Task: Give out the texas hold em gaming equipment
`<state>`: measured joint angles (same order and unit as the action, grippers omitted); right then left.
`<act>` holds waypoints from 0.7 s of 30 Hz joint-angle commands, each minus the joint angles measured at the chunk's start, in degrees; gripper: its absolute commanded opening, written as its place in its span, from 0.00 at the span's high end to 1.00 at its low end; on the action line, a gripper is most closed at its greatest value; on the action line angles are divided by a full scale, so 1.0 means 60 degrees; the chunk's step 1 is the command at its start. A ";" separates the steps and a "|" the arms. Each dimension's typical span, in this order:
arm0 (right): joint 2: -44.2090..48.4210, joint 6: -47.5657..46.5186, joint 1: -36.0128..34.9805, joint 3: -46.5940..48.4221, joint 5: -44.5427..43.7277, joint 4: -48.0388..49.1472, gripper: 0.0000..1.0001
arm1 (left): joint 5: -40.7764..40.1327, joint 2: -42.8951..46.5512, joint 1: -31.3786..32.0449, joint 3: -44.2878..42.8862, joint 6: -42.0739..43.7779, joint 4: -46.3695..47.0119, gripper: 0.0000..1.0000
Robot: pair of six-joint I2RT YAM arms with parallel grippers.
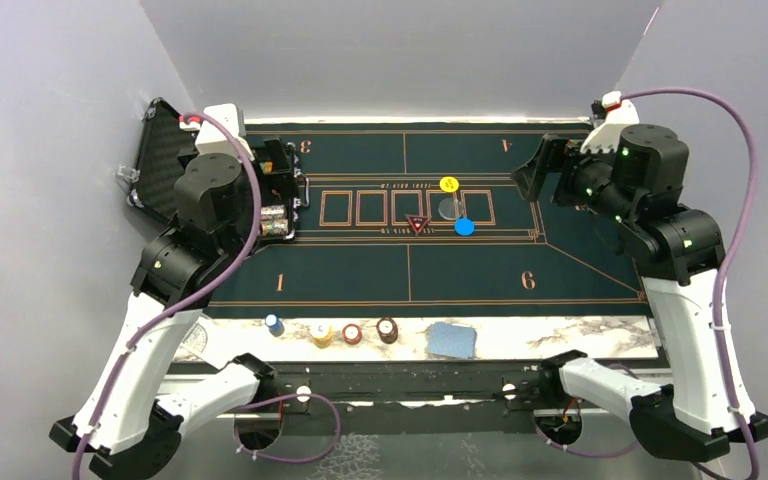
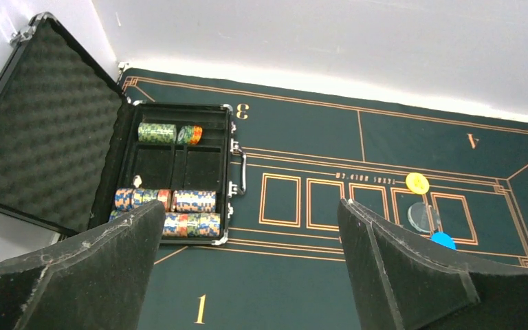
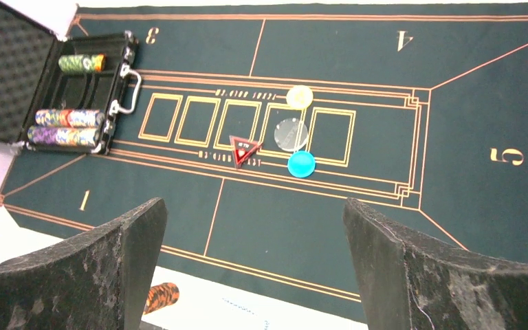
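Observation:
On the green mat's centre boxes lie a yellow disc (image 1: 449, 184), a clear disc (image 1: 447, 208), a blue disc (image 1: 465, 227) and a red triangular marker (image 1: 418, 223). Several short chip stacks (image 1: 352, 333) and a blue-backed card deck (image 1: 452, 340) stand on the marble strip at the near edge. More chip rows (image 2: 168, 223) lie in the open black case (image 2: 48, 130). My left gripper (image 2: 251, 206) hovers open over the mat beside the case, holding nothing. High over the mat's right end, my right gripper (image 3: 254, 203) is open and empty too.
The case lid (image 1: 160, 150) stands open at the far left against the white wall. White walls close in the back and both sides. The mat (image 1: 560, 250) carries seat numbers 1, 3, 4 and 6. Purple cables loop over both arms.

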<state>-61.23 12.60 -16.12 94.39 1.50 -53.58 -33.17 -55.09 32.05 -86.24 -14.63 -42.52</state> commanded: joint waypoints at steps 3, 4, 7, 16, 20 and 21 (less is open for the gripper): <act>-0.0031 0.0145 -0.0778 -0.0472 -0.0951 0.0340 0.01 | 0.1777 -0.0012 -0.1098 0.0830 -0.0066 0.1065 0.01; -0.0017 0.0139 -0.0897 -0.0577 -0.0991 0.0381 0.01 | 0.2047 -0.0017 -0.1222 0.0980 -0.0052 0.1180 0.01; 0.0025 0.0217 -0.1230 -0.0972 -0.1068 0.0547 0.01 | 0.2773 -0.0045 -0.1473 0.1413 0.0008 0.1506 0.01; -0.0081 0.1603 -0.1864 -0.2261 -0.1189 0.0929 0.01 | 0.4605 -0.0159 -0.1468 0.2370 -0.0167 0.1994 0.01; -0.0580 0.1964 -0.1992 -0.2646 -0.1046 0.1017 0.01 | 0.5222 -0.0140 -0.1200 0.2746 -0.0442 0.2134 0.01; -0.0769 0.1991 -0.2010 -0.2734 -0.0979 0.1087 0.01 | 0.5319 -0.0140 -0.1124 0.2852 -0.0532 0.2159 0.01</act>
<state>-62.85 20.93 -27.40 79.81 -3.81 -50.02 -7.64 -56.25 23.79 -70.81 -15.55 -32.60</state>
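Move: The red ALL IN triangle lies about 22 cm to the right of the left gripper, 10 cm ahead and some 41 cm below; the chip case is about 13 cm to that gripper's left and 18 cm ahead. From the right gripper the blue disc lies roughly 10 cm ahead, 7 cm left and 40 cm down. Counted from the right gripper too, the clear disc is 14 cm ahead and 9 left, the yellow disc 19 ahead and 9 left, and the card deck 12 back and 10 left. Lower both open, empty grippers together over the mat. Sink the left one about 9 cm, easing forward at first, then swing it right, away from the chip case towards the ALL IN triangle, turning it some 15 degrees clockwise and tipping it down slightly. Drop the right one just as far while sliding it 5 cm left towards the blue disc, fingers tipping further down. ##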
